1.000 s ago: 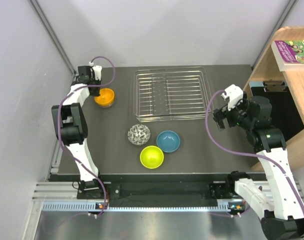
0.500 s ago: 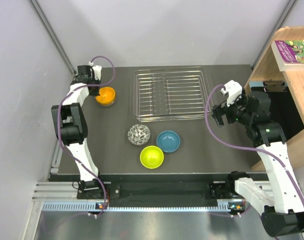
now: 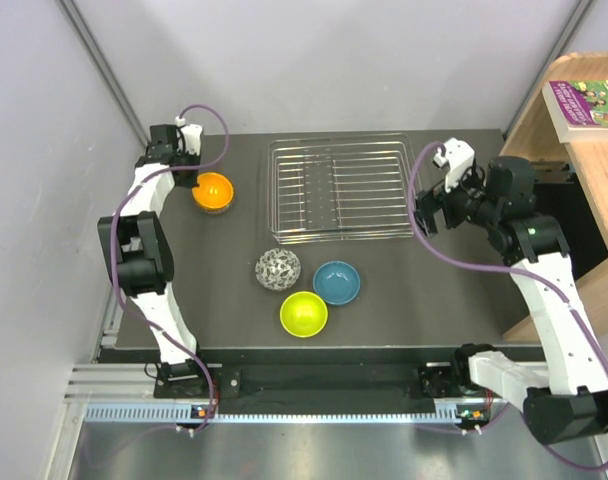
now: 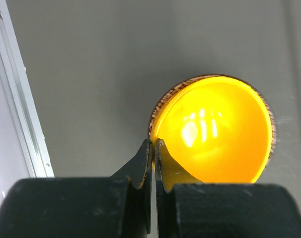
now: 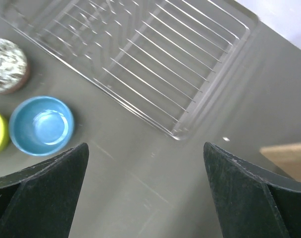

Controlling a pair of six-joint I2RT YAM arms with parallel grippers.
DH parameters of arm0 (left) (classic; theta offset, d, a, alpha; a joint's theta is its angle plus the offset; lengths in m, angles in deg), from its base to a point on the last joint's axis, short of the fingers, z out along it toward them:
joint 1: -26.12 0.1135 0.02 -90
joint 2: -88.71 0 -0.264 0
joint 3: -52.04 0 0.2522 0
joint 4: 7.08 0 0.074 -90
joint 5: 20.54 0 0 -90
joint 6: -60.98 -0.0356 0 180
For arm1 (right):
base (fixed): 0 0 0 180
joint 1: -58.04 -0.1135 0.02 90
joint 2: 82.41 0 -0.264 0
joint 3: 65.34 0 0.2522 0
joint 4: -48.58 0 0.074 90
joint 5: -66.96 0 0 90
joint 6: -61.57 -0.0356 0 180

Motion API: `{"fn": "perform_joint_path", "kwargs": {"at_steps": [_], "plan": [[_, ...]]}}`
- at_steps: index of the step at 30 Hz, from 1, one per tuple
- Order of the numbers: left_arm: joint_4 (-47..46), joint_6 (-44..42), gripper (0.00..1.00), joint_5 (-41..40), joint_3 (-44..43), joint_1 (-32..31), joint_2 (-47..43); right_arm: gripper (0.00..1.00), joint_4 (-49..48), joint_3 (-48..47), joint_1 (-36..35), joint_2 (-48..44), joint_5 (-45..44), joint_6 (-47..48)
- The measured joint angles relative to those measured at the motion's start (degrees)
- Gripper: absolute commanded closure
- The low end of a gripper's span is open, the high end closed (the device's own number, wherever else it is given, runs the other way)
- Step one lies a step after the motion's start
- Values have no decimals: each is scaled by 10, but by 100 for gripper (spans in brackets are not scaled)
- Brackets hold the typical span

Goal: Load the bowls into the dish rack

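Note:
An orange bowl [image 3: 212, 192] sits at the table's far left, and it shows right of centre in the left wrist view [image 4: 215, 129]. My left gripper [image 4: 154, 144] is shut on its near rim, one finger inside the bowl and one outside [image 3: 195, 182]. The empty silver dish rack [image 3: 339, 188] stands at the back centre. A mosaic bowl [image 3: 278, 268], a blue bowl [image 3: 336, 283] and a lime green bowl [image 3: 303, 314] rest in front of it. My right gripper [image 3: 425, 212] hangs open over bare table beside the rack's right end [image 5: 145, 148], holding nothing. The right wrist view shows the rack [image 5: 140, 59] and the blue bowl [image 5: 41, 125].
A wooden shelf [image 3: 584, 150] with a book [image 3: 587, 106] stands at the right edge, close behind the right arm. A pale wall runs along the left, with the table's metal edge rail [image 4: 22, 99] near the orange bowl.
My left gripper has closed on the orange bowl's rim, and the bowl has shifted slightly. The right arm has swung up and back toward the rack's right end, staying open.

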Motion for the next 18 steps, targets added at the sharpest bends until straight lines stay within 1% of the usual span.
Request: {"fn": "perform_joint_path", "kwargs": {"at_steps": [5,12,18], "plan": [[9,2,100,17,0,-2,-38,0,3,-58,-20,59,39,-24],[13,2,100,36,-10,-3,-78,0,-2,-125,-68,126,60,-50],[16,3,100,87,-4,-3,-122,0,-6,-160,-89,189,122,-66]]}}
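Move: The left hand already pinches the left rim of the orange bowl, raised a little; the dish rack's middle lies about 38 cm to its right, 3 cm ahead and 8 cm lower. The brown patterned bowl is some 4 cm right, level fore-and-aft, 9 cm below. From the empty right hand, the orange bowl is roughly 48 cm left, 21 ahead and 19 lower; the rack's middle is 15 left, 24 ahead, the blue bowl 17 left and level, both about 25 below. Keeping its shut pinch on the rim, the left hand lifts the orange bowl almost straight up by about 10 cm, away from the brown patterned bowl, easing some 3 cm to the right towards the rack as the fingers tip upward by roughly 10 degrees. The right hand, fingers staying wide open and touching nothing, swings about 10 cm left and slightly forward towards the orange bowl, high above the table, rising a little at first and turning some 15 degrees counter-clockwise. ##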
